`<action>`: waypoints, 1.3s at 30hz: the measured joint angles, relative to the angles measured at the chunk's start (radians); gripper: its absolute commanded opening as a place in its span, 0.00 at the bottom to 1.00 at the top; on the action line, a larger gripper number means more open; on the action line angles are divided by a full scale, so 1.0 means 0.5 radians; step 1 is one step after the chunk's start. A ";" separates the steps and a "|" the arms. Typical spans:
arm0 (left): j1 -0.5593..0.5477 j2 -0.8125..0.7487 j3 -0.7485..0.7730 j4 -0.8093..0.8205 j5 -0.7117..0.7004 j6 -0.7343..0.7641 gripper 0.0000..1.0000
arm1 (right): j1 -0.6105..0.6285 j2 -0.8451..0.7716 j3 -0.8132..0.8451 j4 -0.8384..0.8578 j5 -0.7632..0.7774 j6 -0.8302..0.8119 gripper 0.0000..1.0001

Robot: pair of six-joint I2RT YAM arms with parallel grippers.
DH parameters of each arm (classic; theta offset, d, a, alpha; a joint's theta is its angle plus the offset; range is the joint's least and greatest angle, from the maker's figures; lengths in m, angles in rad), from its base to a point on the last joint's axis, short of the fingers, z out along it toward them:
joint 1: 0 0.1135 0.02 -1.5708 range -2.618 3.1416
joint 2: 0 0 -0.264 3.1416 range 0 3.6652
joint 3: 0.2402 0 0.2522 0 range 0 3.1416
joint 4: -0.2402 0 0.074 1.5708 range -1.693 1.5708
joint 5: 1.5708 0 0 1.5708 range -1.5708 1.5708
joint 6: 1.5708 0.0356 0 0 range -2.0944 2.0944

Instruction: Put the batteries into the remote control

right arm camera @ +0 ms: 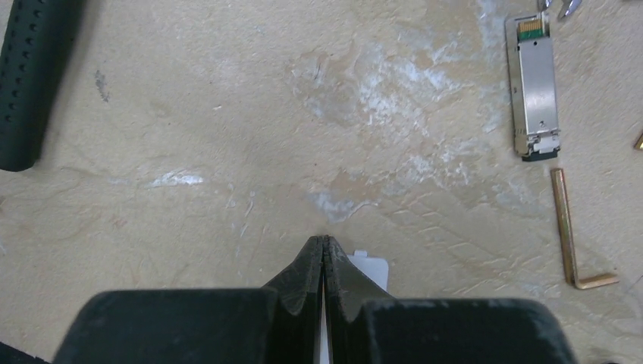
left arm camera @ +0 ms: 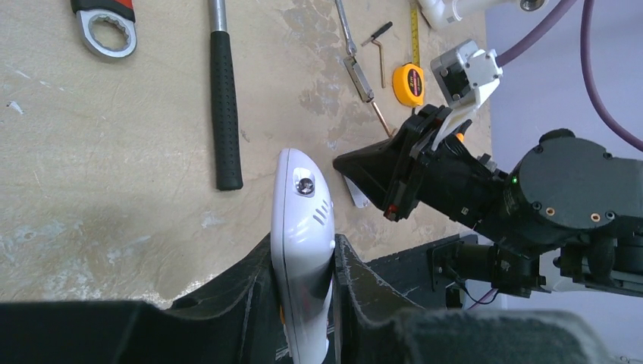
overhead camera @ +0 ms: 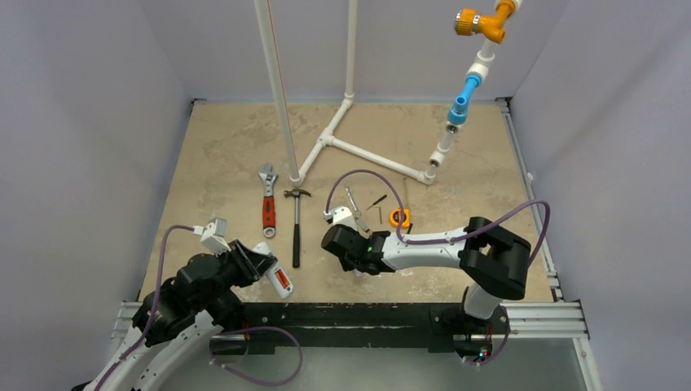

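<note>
The white remote control point(overhead camera: 269, 262) is clamped edge-on by my left gripper point(overhead camera: 262, 265), low on the table's left side. An orange-red strip, the batteries point(overhead camera: 282, 283), shows in its back. In the left wrist view the remote control point(left arm camera: 302, 216) stands between the jaws of the left gripper point(left arm camera: 303, 254), which is shut on it. My right gripper point(overhead camera: 329, 242) hovers just right of it with its jaws pressed together. Its tips point(right arm camera: 324, 241) point down at the table. A small flat white cover point(right arm camera: 371, 267) lies just beside and under them; the same cover point(left arm camera: 355, 194) also appears in the left wrist view.
A red-handled wrench point(overhead camera: 267, 204) and a black-handled hammer point(overhead camera: 297, 232) lie left of centre. A metal module point(right arm camera: 534, 91), a brass hex key point(right arm camera: 569, 235) and an orange tape measure point(overhead camera: 399, 217) sit near the right gripper. A white pipe frame point(overhead camera: 358, 151) stands behind.
</note>
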 measured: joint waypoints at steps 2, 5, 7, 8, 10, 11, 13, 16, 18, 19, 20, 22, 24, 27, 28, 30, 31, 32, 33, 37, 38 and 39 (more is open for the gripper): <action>0.000 0.000 0.000 -0.001 -0.001 0.000 0.00 | -0.034 0.011 0.014 0.012 -0.024 -0.041 0.12; 0.000 0.000 0.000 -0.001 -0.001 -0.001 0.00 | -0.047 0.037 0.050 0.015 -0.040 -0.101 0.31; 0.000 0.000 0.000 0.000 -0.001 -0.001 0.00 | -0.047 0.031 0.055 0.021 -0.052 -0.136 0.43; 0.000 0.000 0.000 -0.001 -0.001 -0.001 0.00 | -0.047 0.021 0.055 0.025 -0.059 -0.146 0.46; 0.000 0.000 0.000 -0.001 -0.001 0.000 0.00 | -0.045 -0.023 0.054 0.027 -0.072 -0.156 0.50; 0.000 0.000 0.000 -0.001 -0.001 0.000 0.00 | -0.045 -0.061 0.052 0.031 -0.074 -0.151 0.51; 0.000 0.000 0.000 -0.001 -0.001 0.000 0.00 | -0.045 -0.162 0.033 0.034 -0.068 -0.136 0.52; 0.000 0.000 0.000 0.001 0.000 0.000 0.00 | -0.045 -0.324 0.006 0.002 -0.027 -0.076 0.53; 0.000 0.000 0.000 0.002 0.002 0.001 0.00 | -0.044 -0.377 -0.008 -0.038 0.012 -0.025 0.53; 0.000 0.001 0.000 0.004 0.002 0.001 0.00 | -0.043 -0.382 -0.022 -0.060 0.030 0.004 0.53; 0.000 0.002 0.000 0.005 0.002 0.001 0.00 | -0.043 -0.382 -0.042 -0.083 0.040 0.037 0.53; 0.000 0.007 0.000 0.009 0.002 0.001 0.00 | -0.040 -0.369 -0.089 -0.155 0.040 0.098 0.53; 0.000 0.008 0.000 0.014 0.002 0.001 0.00 | -0.034 -0.355 -0.127 -0.216 0.031 0.135 0.53; 0.000 0.011 0.000 0.017 0.003 0.001 0.00 | -0.006 -0.346 -0.155 -0.277 0.011 0.167 0.53; 0.000 0.015 0.000 0.020 0.004 0.001 0.00 | 0.005 -0.346 -0.158 -0.281 0.002 0.179 0.53; 0.000 0.031 0.000 0.027 0.010 0.001 0.00 | 0.019 -0.346 -0.159 -0.281 -0.028 0.195 0.53; 0.000 0.037 0.000 0.031 0.013 0.001 0.00 | 0.025 -0.346 -0.159 -0.282 -0.036 0.201 0.52; 0.000 0.040 0.000 0.031 0.016 0.001 0.00 | 0.031 -0.346 -0.162 -0.280 -0.045 0.211 0.52; 0.000 0.042 0.000 0.031 0.017 0.001 0.00 | 0.035 -0.346 -0.165 -0.280 -0.053 0.217 0.52; 0.000 0.042 0.000 0.034 0.018 0.000 0.00 | 0.037 -0.344 -0.182 -0.288 -0.087 0.237 0.50; 0.000 0.042 0.000 0.036 0.018 0.001 0.00 | 0.040 -0.336 -0.182 -0.294 -0.086 0.241 0.49; 0.000 0.042 0.000 0.038 0.018 0.001 0.00 | 0.044 -0.323 -0.182 -0.301 -0.086 0.245 0.47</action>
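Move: The battery cover lies flat just behind the right hand's shut fingertips, its middle about 2 cm back, 2 cm to the right and 1 cm lower. From that hand the small metal module is some 9 cm ahead and 4 right, the bent brass key about 5 ahead and 9 right, the hammer handle about 2 ahead and 12 left. From the left hand, which still holds the remote, the cover lies roughly 5 cm ahead, 19 right and 14 below. The right hand opens, lifts about 6 cm, then goes back-right and sinks some 5 cm over the battery cover. ##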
